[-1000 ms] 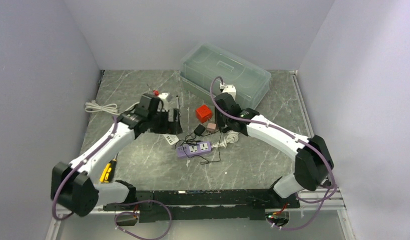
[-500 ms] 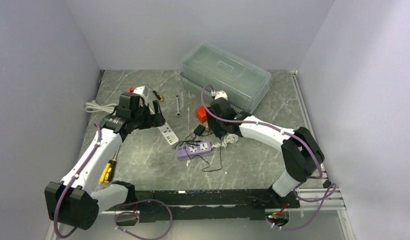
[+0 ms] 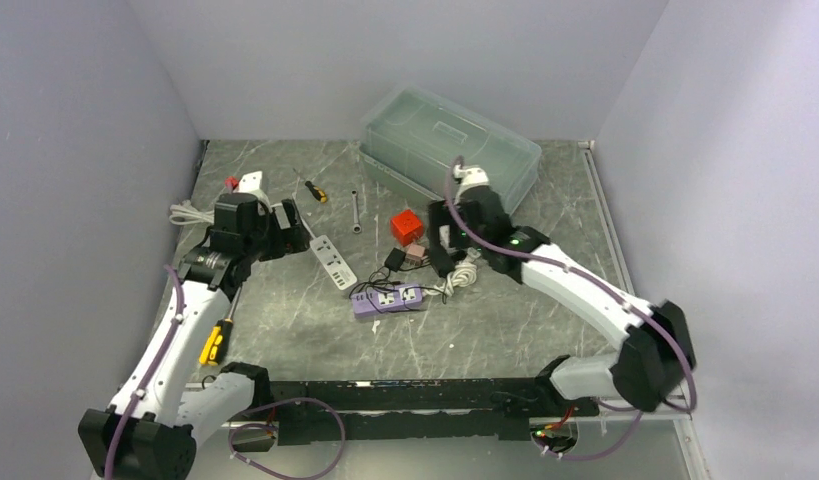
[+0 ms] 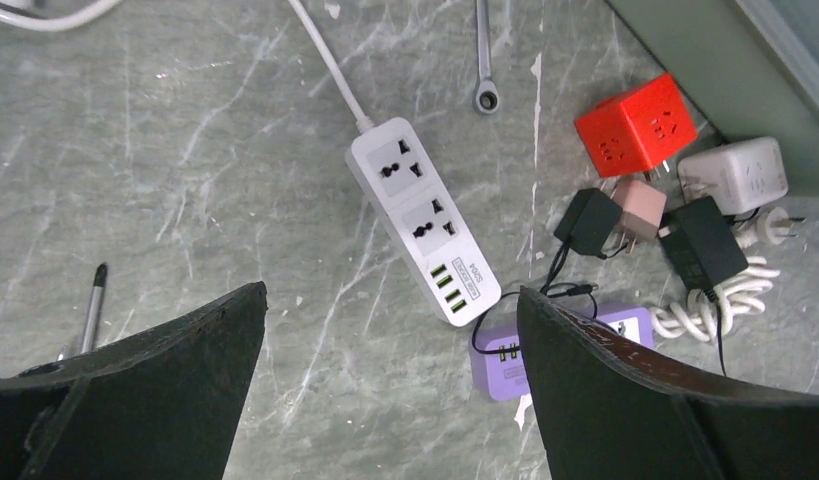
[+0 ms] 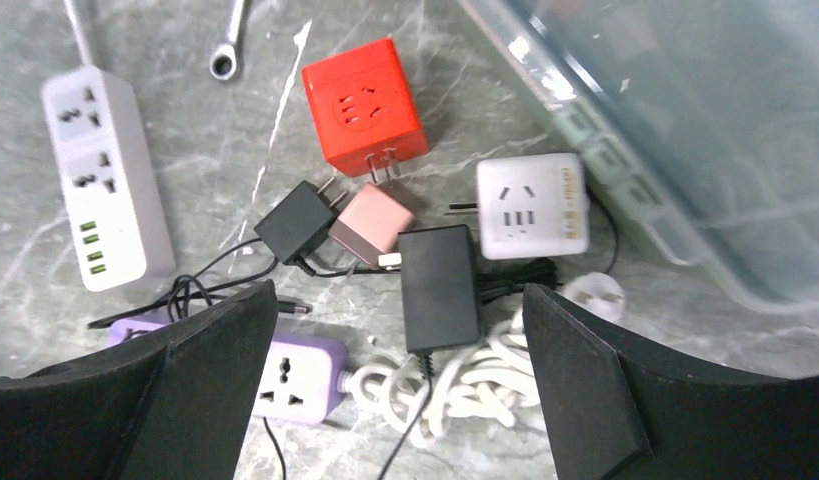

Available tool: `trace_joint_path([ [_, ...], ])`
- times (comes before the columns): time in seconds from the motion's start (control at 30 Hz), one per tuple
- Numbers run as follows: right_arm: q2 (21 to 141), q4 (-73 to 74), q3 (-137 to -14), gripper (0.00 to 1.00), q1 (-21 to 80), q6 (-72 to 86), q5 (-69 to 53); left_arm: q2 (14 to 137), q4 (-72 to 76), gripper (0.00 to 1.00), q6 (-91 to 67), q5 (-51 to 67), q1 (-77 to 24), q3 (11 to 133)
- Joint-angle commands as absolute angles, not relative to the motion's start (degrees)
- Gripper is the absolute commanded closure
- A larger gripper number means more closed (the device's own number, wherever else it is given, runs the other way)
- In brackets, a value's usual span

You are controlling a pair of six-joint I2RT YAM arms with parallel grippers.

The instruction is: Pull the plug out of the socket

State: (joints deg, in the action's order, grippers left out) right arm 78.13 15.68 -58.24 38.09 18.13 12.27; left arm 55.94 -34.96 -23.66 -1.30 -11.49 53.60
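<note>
A black plug adapter [image 5: 440, 285] lies loose on the table beside a small black plug [image 5: 297, 222] and a pink plug [image 5: 374, 223]. Near them the purple socket strip [image 5: 285, 375] shows an empty outlet; a thin black lead runs to its end [image 4: 505, 350]. The white socket strip [image 4: 422, 215] has both outlets empty. My right gripper [image 5: 400, 288] hangs open above the black adapter and the white cable coil [image 5: 465, 385], holding nothing. To the left of the white strip my left gripper [image 4: 390, 290] is open over bare table. From above, the purple strip [image 3: 388, 299] lies between both grippers.
A red cube socket [image 5: 363, 105] and a white cube socket [image 5: 532, 205] sit by the clear plastic box [image 3: 450, 150]. A wrench [image 4: 482, 60], a small screwdriver [image 3: 313, 190], a yellow screwdriver [image 3: 213, 343] and a coiled white cable [image 3: 190, 213] lie on the left half.
My right gripper has opened and risen a little, above the black adapter on the table. The left arm has drawn away to the left, off the strips.
</note>
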Motion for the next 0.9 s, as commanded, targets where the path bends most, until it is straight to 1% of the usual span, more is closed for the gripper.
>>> trace_joint_path([
  [0.0,67.3,17.6,-54.5,0.04,31.3,17.5,6.9,52.3,-32.6,0.01,-22.8,-2.0,-9.9,53.9],
  [0.13,57.4,17.0,-49.4,0.02,23.8,16.0,5.9,47.7,-30.3,0.01,-19.6,-1.6,-9.6,53.2],
  [0.23,50.2,15.6,-46.1,0.01,20.0,15.0,9.2,43.2,-28.3,0.0,-17.1,-1.5,-9.5,52.2],
  [0.4,37.7,7.2,-37.4,0.01,19.6,13.9,17.8,37.1,-26.5,0.0,-14.2,-3.6,-9.5,50.3],
  [0.53,29.3,3.7,-31.6,0.0,19.5,13.0,22.4,35.6,-27.3,0.0,-13.2,-7.5,-9.5,50.0],
  [0.67,26.8,2.7,-30.2,0.0,19.6,12.7,23.3,36.0,-27.5,0.0,-13.6,-8.0,-9.5,50.2],
  [0.87,29.1,3.3,-30.9,0.0,19.6,12.7,23.4,36.3,-27.9,0.0,-13.8,-8.3,-9.5,50.3],
])
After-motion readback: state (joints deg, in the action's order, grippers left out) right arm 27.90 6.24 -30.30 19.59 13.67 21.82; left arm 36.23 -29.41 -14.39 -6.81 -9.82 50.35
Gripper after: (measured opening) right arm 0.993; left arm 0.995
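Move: The black plug, already let go, lies about 8 cm below the open right hand, 1 cm ahead and 2 cm to its left. The white plug is some 5 cm beyond the black one and 3 cm right of it; the purple socket strip is about 12 cm left of it and 9 cm nearer the base. From the left hand, the black plug lies roughly 5 cm ahead, 30 cm right and 11 cm below. Open right hand withdraws some 19 cm right and up from the black plug; left rises about 8 cm. ##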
